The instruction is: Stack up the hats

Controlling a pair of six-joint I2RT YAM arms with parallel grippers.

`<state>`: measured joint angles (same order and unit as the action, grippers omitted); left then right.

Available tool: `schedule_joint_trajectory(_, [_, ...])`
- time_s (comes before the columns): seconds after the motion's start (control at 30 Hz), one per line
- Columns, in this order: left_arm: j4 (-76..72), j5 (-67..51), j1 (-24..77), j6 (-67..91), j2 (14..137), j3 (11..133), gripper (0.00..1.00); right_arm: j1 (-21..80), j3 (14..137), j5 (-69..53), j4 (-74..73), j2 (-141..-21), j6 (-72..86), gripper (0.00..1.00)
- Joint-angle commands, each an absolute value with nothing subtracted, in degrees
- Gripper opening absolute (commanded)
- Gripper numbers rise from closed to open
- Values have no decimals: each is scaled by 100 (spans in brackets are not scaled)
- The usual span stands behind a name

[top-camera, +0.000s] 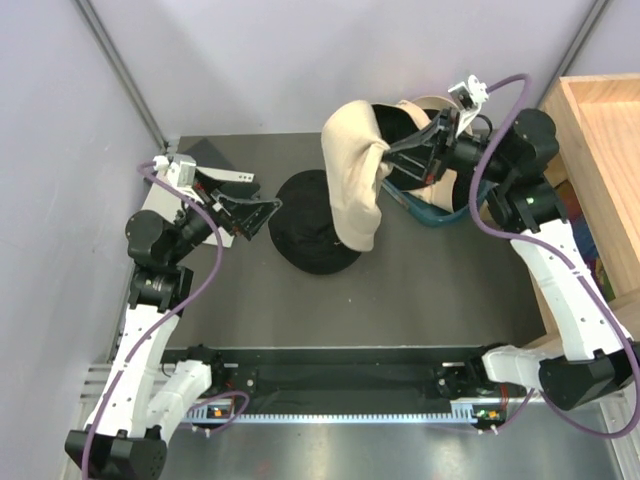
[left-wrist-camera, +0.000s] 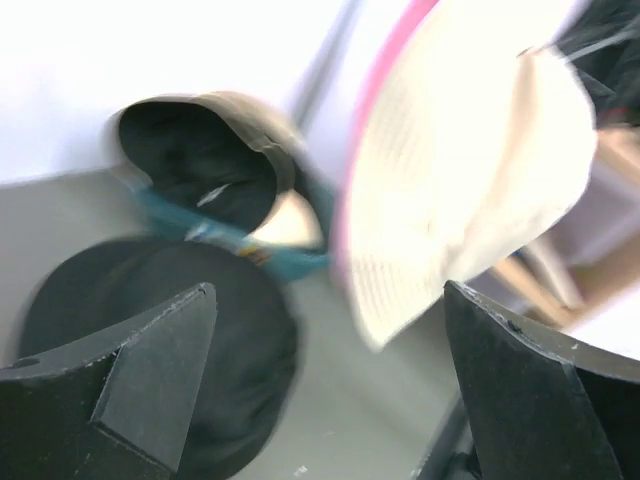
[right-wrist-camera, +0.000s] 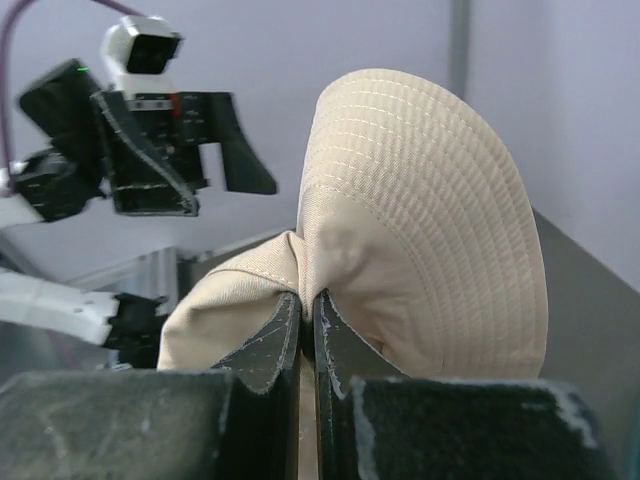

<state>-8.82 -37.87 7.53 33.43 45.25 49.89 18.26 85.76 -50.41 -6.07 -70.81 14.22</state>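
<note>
My right gripper is shut on a pinch of a beige hat, which hangs in the air above the right part of a black hat lying flat on the table. The right wrist view shows the jaws closed on a fold of the beige hat. My left gripper stands open just left of the black hat, nothing between its fingers. In the left wrist view the left gripper faces the black hat and the hanging beige hat, which shows a pink edge.
A teal tub behind the right gripper holds a beige, black-lined hat; the tub and that hat also show from the left wrist. A wooden box stands at the right edge. Walls close in at the back and left.
</note>
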Motion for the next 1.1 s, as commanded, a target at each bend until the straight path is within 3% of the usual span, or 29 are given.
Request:
schedule_joint_trajectory(0.0, [-2907, -5106, 738, 4341, 4509, 4984, 99, 1916, 8105, -6537, 1681, -6592, 3150, 0])
schedule_joint_trajectory(0.1, [-3391, -5212, 782, 4728, 4596, 4966, 99, 2012, 7937, -6688, 2328, -6522, 3725, 0])
schedule_joint_trajectory(0.37, [-4139, -5142, 1414, 5098, 5001, 4948, 98, 2548, 8112, -6653, 2171, -6794, 3604, 0])
schedule_joint_trajectory(0.7, [-4824, -5142, 1933, 5387, 5352, 4957, 84, 2698, 8235, -6583, 1600, -6926, 3138, 0])
schedule_joint_trajectory(0.83, [-4966, -5071, 1995, 5475, 5423, 4922, 68, 2690, 8244, -6495, 1284, -6952, 2892, 0])
schedule_joint_trajectory(0.87, [-4957, -5063, 2004, 5467, 5458, 4922, 55, 2698, 8253, -6469, 1248, -6961, 2831, 0])
schedule_joint_trajectory(0.93, [-4913, -5054, 2004, 5467, 5502, 4904, 41, 2707, 8297, -6311, 872, -6970, 2655, 0])
schedule_joint_trajectory(0.97, [-4765, -5028, 2004, 5432, 5502, 4896, 22, 2698, 8419, -6023, 592, -6996, 2341, 0])
schedule_joint_trajectory(1.07, [-4142, -4713, 2004, 4959, 5371, 4887, 0, 2698, 8665, -5312, -446, -7066, 1725, 0])
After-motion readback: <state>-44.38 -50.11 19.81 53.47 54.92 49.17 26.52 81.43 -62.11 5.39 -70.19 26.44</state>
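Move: The beige hat hangs in the right fingers; its middle is about 17 cm to the right of the open left hand, 3 cm ahead and 4 cm higher. The black hats on the stand are roughly 12 cm ahead of the left hand, 9 cm right and 25 cm below. From the right hand, the left gripper is some 23 cm left, 2 cm back and 8 cm lower; the black hats are 11 cm ahead, 13 cm left, 32 cm below; the bin is 28 cm ahead, 14 cm right and 38 cm below. The left fingers shut on the near-left edge of the beige hat's brim and pinch it, after that hand travels right and back, about 7 cm each, while rising 5 cm and swinging some 30 degrees clockwise. The right hand keeps its grip, draws the hat back roughly 10 cm and left 4 cm towards the left fingers, turning it counter-clockwise, then eases forward a little. ##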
